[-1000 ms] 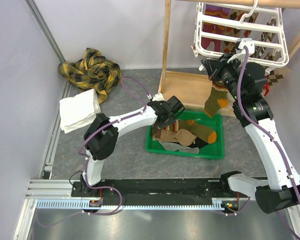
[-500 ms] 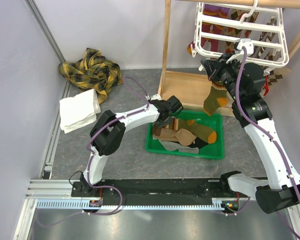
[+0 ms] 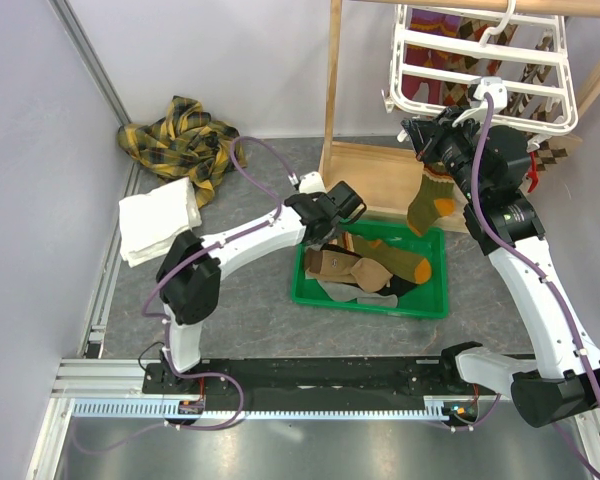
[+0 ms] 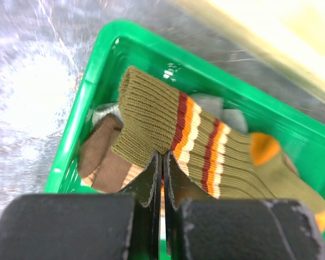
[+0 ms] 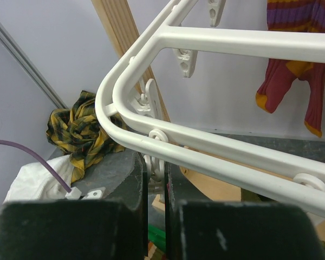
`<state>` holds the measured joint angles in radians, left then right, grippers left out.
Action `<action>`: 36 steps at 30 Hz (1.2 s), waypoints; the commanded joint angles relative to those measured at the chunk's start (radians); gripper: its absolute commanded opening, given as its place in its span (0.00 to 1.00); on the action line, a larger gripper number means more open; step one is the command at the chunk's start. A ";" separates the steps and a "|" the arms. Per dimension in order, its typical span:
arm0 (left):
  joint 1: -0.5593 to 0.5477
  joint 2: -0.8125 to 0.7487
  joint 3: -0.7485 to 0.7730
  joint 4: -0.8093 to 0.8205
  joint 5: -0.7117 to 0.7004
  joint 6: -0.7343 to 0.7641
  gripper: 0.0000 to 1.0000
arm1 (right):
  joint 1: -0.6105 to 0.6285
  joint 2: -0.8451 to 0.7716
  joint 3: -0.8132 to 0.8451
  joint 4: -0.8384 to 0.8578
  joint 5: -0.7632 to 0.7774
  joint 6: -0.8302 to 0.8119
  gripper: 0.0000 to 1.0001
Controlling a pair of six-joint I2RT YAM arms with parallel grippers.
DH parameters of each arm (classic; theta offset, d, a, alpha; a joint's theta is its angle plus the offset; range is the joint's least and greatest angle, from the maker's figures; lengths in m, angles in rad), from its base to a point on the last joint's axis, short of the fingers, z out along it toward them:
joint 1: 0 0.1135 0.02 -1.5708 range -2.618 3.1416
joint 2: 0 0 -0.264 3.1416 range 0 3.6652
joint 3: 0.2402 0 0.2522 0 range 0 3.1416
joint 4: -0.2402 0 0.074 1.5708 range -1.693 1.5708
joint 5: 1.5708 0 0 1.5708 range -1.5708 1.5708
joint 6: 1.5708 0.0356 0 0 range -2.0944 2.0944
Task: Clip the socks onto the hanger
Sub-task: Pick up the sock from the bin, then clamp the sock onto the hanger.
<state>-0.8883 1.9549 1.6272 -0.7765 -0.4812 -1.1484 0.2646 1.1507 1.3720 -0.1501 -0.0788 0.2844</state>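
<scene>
Several socks (image 3: 380, 268) lie in a green bin (image 3: 375, 306). My left gripper (image 3: 327, 240) reaches into the bin's left end. In the left wrist view the left gripper (image 4: 162, 156) is shut on the cuff edge of an olive sock (image 4: 195, 141) with red, orange and cream stripes. A brown sock (image 4: 100, 160) lies beside it. The white grid hanger (image 3: 480, 70) hangs at the upper right. My right gripper (image 3: 422, 135) is at its lower left corner, shut on a white clip (image 5: 157, 162) under the hanger's rim (image 5: 233, 40). An olive sock with an orange heel (image 3: 430, 200) dangles below that corner, its top hidden. A maroon sock (image 5: 292, 86) hangs further back.
The hanger hangs from a wooden frame with an upright post (image 3: 332, 90) and a base board (image 3: 370, 175) just behind the bin. A yellow plaid cloth (image 3: 185, 145) and a folded white towel (image 3: 160, 225) lie at the left, near the wall.
The left gripper has gone from open to shut on the olive striped sock's cuff, and its arm has shifted slightly over the bin's left end. The right arm has not moved.
</scene>
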 commanded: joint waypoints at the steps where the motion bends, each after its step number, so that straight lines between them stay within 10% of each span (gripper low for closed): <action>1: -0.043 -0.109 0.062 0.000 -0.138 0.136 0.02 | 0.008 -0.011 0.004 -0.008 -0.029 -0.004 0.00; 13: -0.098 -0.341 0.005 0.423 -0.251 0.822 0.02 | 0.008 -0.017 0.015 -0.025 -0.019 -0.017 0.00; 21: -0.095 -0.510 -0.158 0.805 0.171 1.358 0.02 | 0.005 -0.017 0.027 -0.029 -0.024 -0.019 0.00; 36: 0.072 -0.406 -0.070 0.754 0.888 1.723 0.02 | 0.008 -0.036 0.027 -0.023 -0.084 -0.045 0.00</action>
<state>-0.8455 1.5047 1.4841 -0.0147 0.1978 0.3973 0.2646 1.1393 1.3724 -0.1513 -0.1040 0.2573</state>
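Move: The striped olive sock is already pinched by its cuff in the left hand, about 9 cm above the table. It is going to the hanger's near-left corner clip, roughly 15 cm right, 4 cm ahead and 33 cm above that hand. The clipped olive sock hangs about 17 cm right, 4 cm ahead and 18 cm up; the green bin's middle is some 7 cm back, 8 cm right and 7 cm below. For the right hand, the clip sits at its fingertips. The striped sock, still pinched by its cuff, is lifted out of the green bin by the left hand, nearly straight up by almost 30 cm, with about 5 cm of rightward drift towards the hanger clip late in the rise. Meanwhile the wrist tips up and swings clockwise until the fingers, at first slanting down and forward, lie level and point right and somewhat forward. The right hand keeps its hold at the hanger corner. ##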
